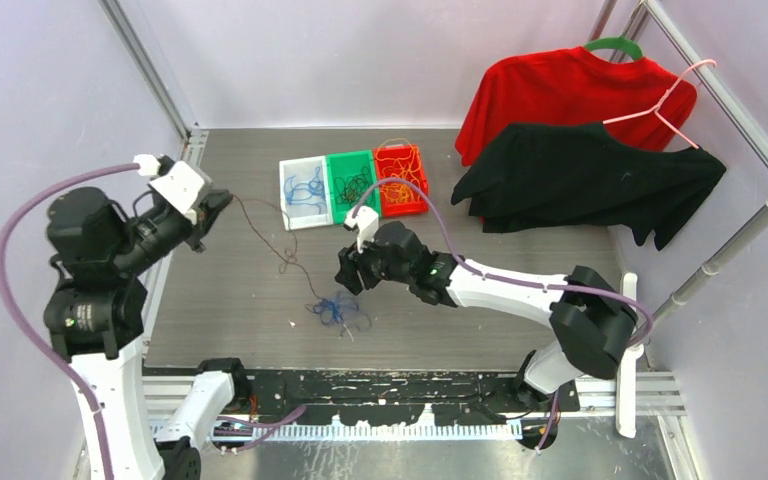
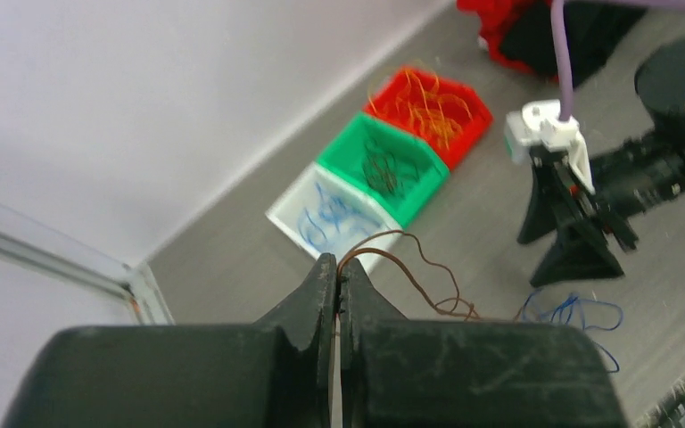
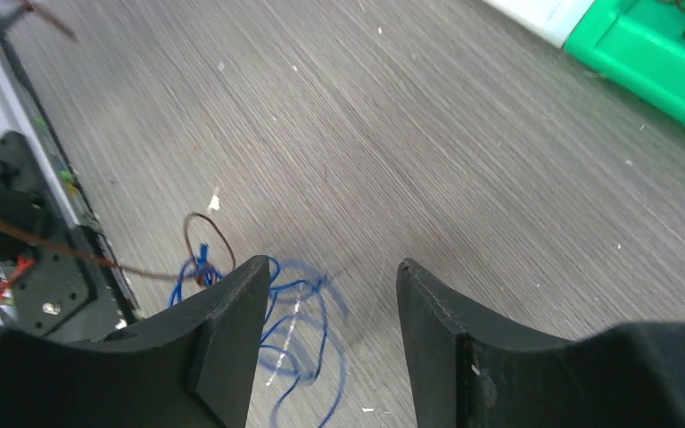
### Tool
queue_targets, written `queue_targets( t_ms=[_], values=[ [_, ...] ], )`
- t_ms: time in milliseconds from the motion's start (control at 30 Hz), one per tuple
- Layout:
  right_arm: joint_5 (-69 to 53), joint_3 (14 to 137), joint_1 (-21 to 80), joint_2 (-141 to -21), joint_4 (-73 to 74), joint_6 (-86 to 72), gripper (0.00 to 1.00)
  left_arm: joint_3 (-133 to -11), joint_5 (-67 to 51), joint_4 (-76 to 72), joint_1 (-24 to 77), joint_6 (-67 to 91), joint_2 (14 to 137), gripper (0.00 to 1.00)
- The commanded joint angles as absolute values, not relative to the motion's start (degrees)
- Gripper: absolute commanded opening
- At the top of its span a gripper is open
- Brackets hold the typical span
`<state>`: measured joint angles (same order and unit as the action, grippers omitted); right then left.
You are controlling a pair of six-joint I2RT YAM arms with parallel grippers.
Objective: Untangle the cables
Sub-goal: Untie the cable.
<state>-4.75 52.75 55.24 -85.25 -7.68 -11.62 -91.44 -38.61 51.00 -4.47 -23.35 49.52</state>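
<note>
A thin brown cable runs slack from my left gripper down across the table to a small clump of blue cable, where the two are still knotted together. In the left wrist view the left gripper is shut on the brown cable, which loops away toward the blue cable. My right gripper hovers near the clump. The right wrist view shows the right gripper open and holding nothing, with the blue cable on the table below and a brown cable loop at its left.
Three bins stand in a row at the back: a white bin with blue cables, a green bin with dark ones, a red bin with orange ones. A red shirt and a black shirt hang at back right beside a pink hanger.
</note>
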Motion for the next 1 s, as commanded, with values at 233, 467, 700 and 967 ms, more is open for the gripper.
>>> queue_targets(
  t_ms=[233,467,700,967],
  values=[
    [-1.63,56.07,54.68,-92.28,-1.89,-7.25,0.60,-65.73,-27.75,45.96,-4.76,-38.59,46.51,0.00],
    [0.70,49.86,55.74,-86.27,-2.42,-8.88,0.63,-56.06,-8.16,35.03,-4.83,-47.74,49.78,0.00],
    [-7.59,46.35,56.95,-81.42,-3.76,-10.53,0.62,-57.06,-6.75,33.65,-7.29,-48.25,54.95,0.00],
    [-11.98,48.92,63.10,-82.34,2.40,-12.21,0.60,-54.54,-8.48,38.28,-7.29,-48.16,55.09,0.00]
  ],
)
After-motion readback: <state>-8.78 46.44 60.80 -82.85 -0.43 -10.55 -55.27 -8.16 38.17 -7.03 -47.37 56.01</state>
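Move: Beneath the right hand, the blue-and-brown cable tangle sits about 4 cm to its left, roughly 1 cm back and 12 cm down. The white box is some 28 cm ahead of that hand and 13 cm left, the green box 28 cm ahead and 2 cm left, both 13 cm below. From the left hand, already shut on the brown cable's free stretch, the tangle is about 2 cm ahead, 15 cm right and 42 cm below. Lowering fast by about 24 cm, the left hand keeps its pinch on the brown cable while swinging some 12 cm left and 8 cm forward, its fingers tipping down and turning left. The right hand, staying open, sinks about 7 cm, then draws back towards the robot by about as much, rising slightly and finally turning a little counter-clockwise. ##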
